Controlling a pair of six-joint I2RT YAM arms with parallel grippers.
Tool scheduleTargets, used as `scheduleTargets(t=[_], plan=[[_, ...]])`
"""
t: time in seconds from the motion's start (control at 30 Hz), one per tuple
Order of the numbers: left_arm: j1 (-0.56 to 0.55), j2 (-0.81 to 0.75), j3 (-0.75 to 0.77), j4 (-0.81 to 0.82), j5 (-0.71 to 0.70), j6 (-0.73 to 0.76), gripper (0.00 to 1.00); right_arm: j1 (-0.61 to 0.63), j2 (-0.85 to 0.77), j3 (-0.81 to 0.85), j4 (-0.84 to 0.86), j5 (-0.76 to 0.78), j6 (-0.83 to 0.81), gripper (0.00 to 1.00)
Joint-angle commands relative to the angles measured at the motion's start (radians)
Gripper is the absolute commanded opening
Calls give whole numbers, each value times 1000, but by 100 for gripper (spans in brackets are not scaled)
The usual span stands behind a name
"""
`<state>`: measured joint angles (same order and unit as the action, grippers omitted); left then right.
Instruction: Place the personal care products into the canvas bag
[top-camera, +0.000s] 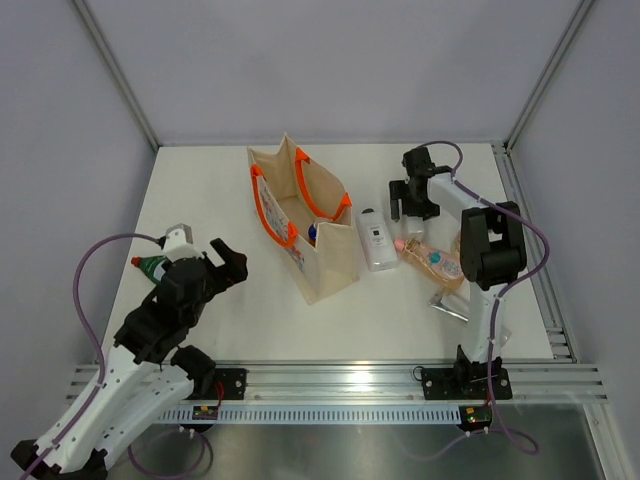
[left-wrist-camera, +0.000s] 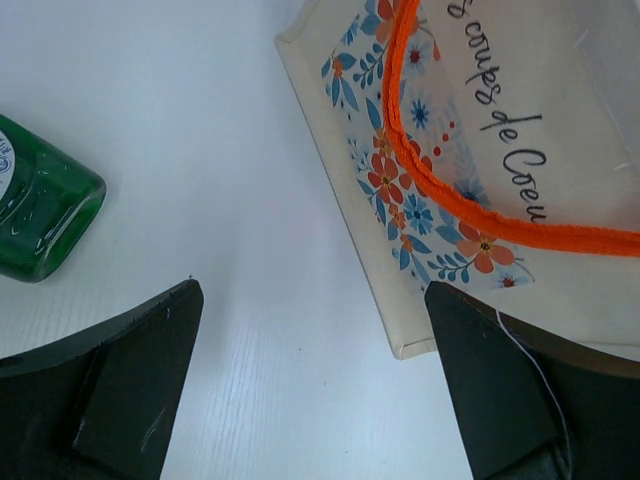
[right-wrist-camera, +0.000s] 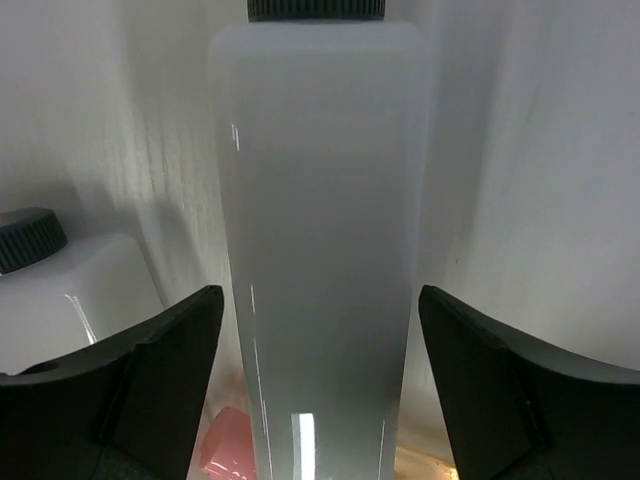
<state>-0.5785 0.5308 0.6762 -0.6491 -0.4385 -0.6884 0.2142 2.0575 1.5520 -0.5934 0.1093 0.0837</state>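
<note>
The canvas bag (top-camera: 320, 255) stands open mid-table, with orange handles and a floral print (left-wrist-camera: 400, 190). A blue cap (top-camera: 312, 235) shows inside it. Right of the bag lie the white flat bottle (top-camera: 376, 242), a pink bottle (top-camera: 432, 257) and a silver tube (top-camera: 449, 306). My right gripper (top-camera: 411, 208) is open and straddles a white rectangular bottle; a gap shows on each side. The flat bottle (right-wrist-camera: 85, 300) lies to its left. My left gripper (top-camera: 226, 264) is open over bare table (left-wrist-camera: 315, 380), between the bag and a green bottle (left-wrist-camera: 40, 215).
The green bottle (top-camera: 152, 266) lies at the left, beside my left arm. Grey walls close the table at the back and sides. A metal rail (top-camera: 340, 382) runs along the near edge, by the arm bases.
</note>
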Motion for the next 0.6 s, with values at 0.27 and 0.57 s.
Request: scheduleTargets(t=[0.27,0.57], plan=[[3,-68,-23,-53,-129,-220,99,-58,-16,68,-32,-105,-47,10],[3,-78,-15,-90,-149,-252,99,-134,-394,25,44,-512,-317,0]])
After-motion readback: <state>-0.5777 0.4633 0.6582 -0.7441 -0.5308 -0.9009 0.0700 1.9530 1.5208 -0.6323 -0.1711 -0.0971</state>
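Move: The white bottle lies right under the open right fingers, its middle about 1 cm ahead and 1 cm down, its long side running forward and back. From that hand, at about table height, the labelled bottle is some 11 cm left and 8 cm back, the pink-capped bottle roughly 7 cm right and 16 cm back, and the cream jar about 18 cm right and 10 cm back. From the left hand the white bottle is some 25 cm ahead, 53 cm right and 17 cm down. The right hand settles the last half centimetre onto the white bottle and its fingers close from nearly full opening to about half, pinching it by its two long sides. Keeping that grip it slides some 2.5 cm to the right, away from the labelled bottle, and then climbs about 4 cm, the wrist turning some 10 degrees counter-clockwise with its left side rising, while the empty left hand, still open, eases about 2 cm to its left. ##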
